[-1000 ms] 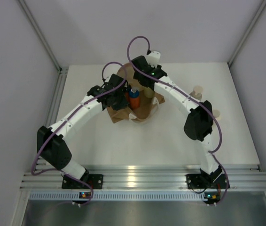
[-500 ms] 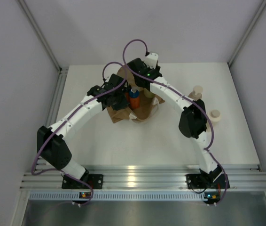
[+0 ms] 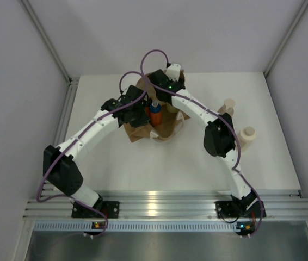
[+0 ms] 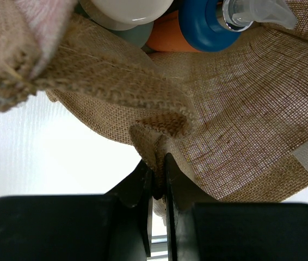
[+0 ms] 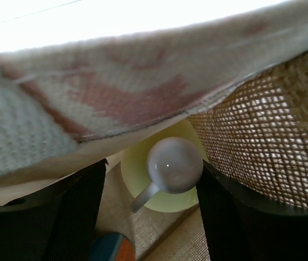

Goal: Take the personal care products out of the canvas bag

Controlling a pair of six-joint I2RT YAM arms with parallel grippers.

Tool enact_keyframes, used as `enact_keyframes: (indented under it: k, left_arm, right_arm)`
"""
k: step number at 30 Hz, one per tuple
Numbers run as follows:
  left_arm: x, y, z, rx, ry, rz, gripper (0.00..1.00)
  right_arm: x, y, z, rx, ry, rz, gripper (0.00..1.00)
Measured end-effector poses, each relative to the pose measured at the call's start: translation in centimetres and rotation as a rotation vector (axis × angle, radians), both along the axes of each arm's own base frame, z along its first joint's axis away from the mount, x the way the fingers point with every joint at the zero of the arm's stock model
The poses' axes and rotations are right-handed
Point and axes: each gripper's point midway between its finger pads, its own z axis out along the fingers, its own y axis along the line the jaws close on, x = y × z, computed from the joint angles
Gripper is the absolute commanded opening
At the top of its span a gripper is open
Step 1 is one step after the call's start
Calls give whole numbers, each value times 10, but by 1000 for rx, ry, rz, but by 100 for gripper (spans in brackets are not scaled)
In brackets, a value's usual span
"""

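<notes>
The canvas bag (image 3: 162, 128) lies open in the middle of the table. My left gripper (image 3: 141, 115) is shut on a fold of the bag's rim (image 4: 159, 149). An orange bottle (image 3: 155, 115) with a blue cap (image 4: 203, 22) stands inside, next to a dark grey-green bottle (image 4: 135, 37) with a white cap. My right gripper (image 3: 166, 100) is open inside the bag's mouth. Its fingers (image 5: 78, 212) straddle the white pump head (image 5: 174, 163) of the yellow-green bottle (image 5: 137, 174) without gripping it. A tan bottle (image 3: 229, 106) and a cream bottle (image 3: 248, 134) stand on the table to the right.
The bag's lining (image 5: 116, 103) hangs just over my right gripper, and the woven wall (image 5: 263, 141) is close on its right. The blue cap of the orange bottle (image 5: 108, 247) sits just below the left finger. Purple cables loop above the bag.
My right arm has swung left and reached further into the bag's mouth over the yellow-green bottle. My left gripper has kept its hold on the bag rim.
</notes>
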Motion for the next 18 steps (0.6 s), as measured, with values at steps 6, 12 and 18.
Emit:
enact_keyframes:
  k: [6, 12, 18]
  left_arm:
    - [0, -1, 0, -1, -1, -6, 0]
    - [0, -2, 0, -3, 0, -17, 0]
    - [1, -3, 0, -4, 0, -21, 0]
  right_arm:
    - [5, -8, 1, -33, 5, 5, 44]
    - [7, -12, 0, -59, 15, 21, 24]
    - [8, -12, -1, -66, 17, 35, 0]
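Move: The head of the yellow pump bottle stands between the open fingers of my right hand. The bottle's middle is about 1 cm ahead, 1 cm right and 7 cm below. In the bag, the blue-capped orange bottle is roughly 6 cm left, 4 cm nearer and 8 cm lower than this hand, and the small amber bottle some 9 cm left and 3 cm nearer. From my left hand, the yellow bottle lies about 13 cm ahead, 11 cm right and 10 cm down. I close my right fingers from about two-thirds open to well under half, pinching the pump head of the yellow bottle, while this hand eases about 1 cm right and slightly forward without rising. It then stays there as the squeeze builds. My left hand keeps its shut grip on the bag's near-left rim, holding it in place. ##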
